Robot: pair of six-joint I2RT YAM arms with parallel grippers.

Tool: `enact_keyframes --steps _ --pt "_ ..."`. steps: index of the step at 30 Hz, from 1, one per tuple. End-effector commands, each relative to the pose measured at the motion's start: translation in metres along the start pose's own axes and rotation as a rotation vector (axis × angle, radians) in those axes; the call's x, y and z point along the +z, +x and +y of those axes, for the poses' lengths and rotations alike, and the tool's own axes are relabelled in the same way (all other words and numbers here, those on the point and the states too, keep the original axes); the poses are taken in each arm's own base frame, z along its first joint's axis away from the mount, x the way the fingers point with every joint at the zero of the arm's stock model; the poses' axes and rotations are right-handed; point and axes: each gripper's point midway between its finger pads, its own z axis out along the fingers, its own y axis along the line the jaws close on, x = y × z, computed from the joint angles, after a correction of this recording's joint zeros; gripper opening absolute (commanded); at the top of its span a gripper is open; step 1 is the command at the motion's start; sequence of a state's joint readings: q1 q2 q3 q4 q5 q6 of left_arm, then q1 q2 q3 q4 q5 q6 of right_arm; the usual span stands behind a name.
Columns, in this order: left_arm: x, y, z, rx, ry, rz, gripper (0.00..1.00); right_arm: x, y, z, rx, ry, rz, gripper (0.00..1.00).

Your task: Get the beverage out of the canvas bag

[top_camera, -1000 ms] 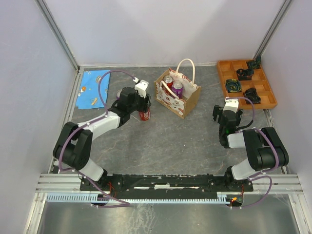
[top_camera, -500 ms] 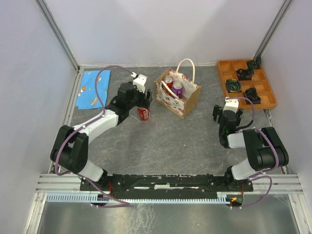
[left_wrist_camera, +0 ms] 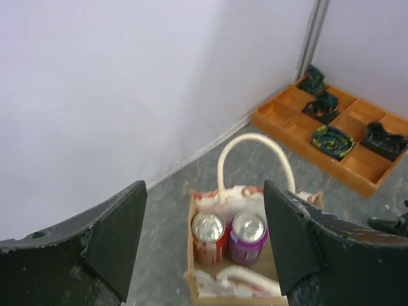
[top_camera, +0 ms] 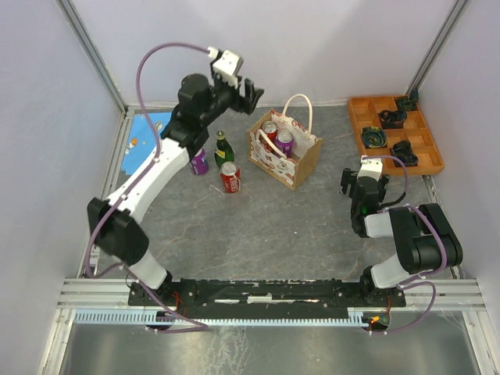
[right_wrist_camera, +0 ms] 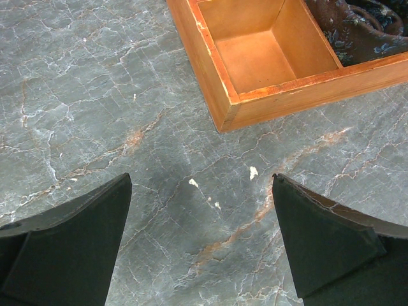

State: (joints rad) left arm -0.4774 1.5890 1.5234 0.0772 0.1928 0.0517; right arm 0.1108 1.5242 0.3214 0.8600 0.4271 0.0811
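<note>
The canvas bag point(top_camera: 291, 158) stands at mid-table with its white handle up. A red can point(top_camera: 269, 129) and a purple can point(top_camera: 284, 141) stand side by side inside it. My left gripper point(top_camera: 248, 92) hangs open and empty, high above the table, just left of and behind the bag. Its wrist view looks down on the canvas bag point(left_wrist_camera: 193, 258), the red can point(left_wrist_camera: 209, 234) and the purple can point(left_wrist_camera: 248, 233), framed between the spread fingers of the left gripper point(left_wrist_camera: 204, 194). My right gripper point(top_camera: 363, 184) rests open over bare table, away from the bag.
Left of the bag on the table stand another red can point(top_camera: 230, 177), a green bottle point(top_camera: 223, 148) and a purple can point(top_camera: 200, 161). A blue cloth point(top_camera: 145, 133) lies at the far left. The orange compartment tray point(top_camera: 391, 148) sits back right, its corner point(right_wrist_camera: 223, 102) in front of the right gripper point(right_wrist_camera: 201, 188).
The left gripper opened and let go of the red can on the table, then rose and swung back toward the bag. The right arm has not moved.
</note>
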Motion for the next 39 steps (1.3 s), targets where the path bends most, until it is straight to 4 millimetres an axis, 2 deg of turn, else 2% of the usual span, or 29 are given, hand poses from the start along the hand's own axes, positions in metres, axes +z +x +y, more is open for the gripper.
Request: enact_keyframes --steps 1,5,9,13,21,30,36,39 --pt "0.044 0.024 -0.031 0.031 0.142 0.096 0.80 0.005 -0.025 0.002 0.034 0.002 -0.074 0.99" --pt "0.073 0.045 -0.046 0.014 0.185 0.123 0.80 0.005 -0.026 0.002 0.034 0.002 -0.075 0.99" --pt "0.088 0.082 -0.057 -0.038 0.237 0.187 0.79 0.005 -0.026 0.002 0.035 0.001 -0.076 0.99" --pt "0.095 0.120 -0.067 -0.057 0.263 0.262 0.79 0.005 -0.026 0.002 0.035 0.001 -0.076 0.99" --pt "0.106 0.167 -0.077 -0.070 0.275 0.366 0.82 0.005 -0.026 0.002 0.034 0.001 -0.075 0.99" --pt "0.118 0.194 -0.097 -0.047 0.309 0.445 0.80 0.005 -0.026 0.002 0.034 0.001 -0.075 0.99" --pt "0.125 0.208 -0.097 -0.051 0.291 0.489 0.80 0.005 -0.026 0.003 0.034 0.000 -0.075 0.99" --pt "0.127 0.208 -0.094 -0.039 0.273 0.483 0.81 0.005 -0.026 0.002 0.034 0.002 -0.075 0.99"
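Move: The purple can in the canvas bag lies about 5 cm ahead of the left hand, 12 cm to its right and some 32 cm below. The red can in the bag is about 8 cm ahead and 6 cm right of that hand. The red can on the table is 5 cm back and 6 cm left, and the green bottle 3 cm ahead and 8 cm left, all far below. From the right hand, the purple can is roughly 12 cm ahead, 27 cm left and about level. The purple can is what the left hand comes down to: after a slight rise the hand swings right and a little forward over the bag, then drops steeply and eases down and right more slowly, about 23 cm lower and 15 cm farther right in all. The wrist tips some 30 degrees downward, turning clockwise; the fingers stay open, ending just above the purple can. ##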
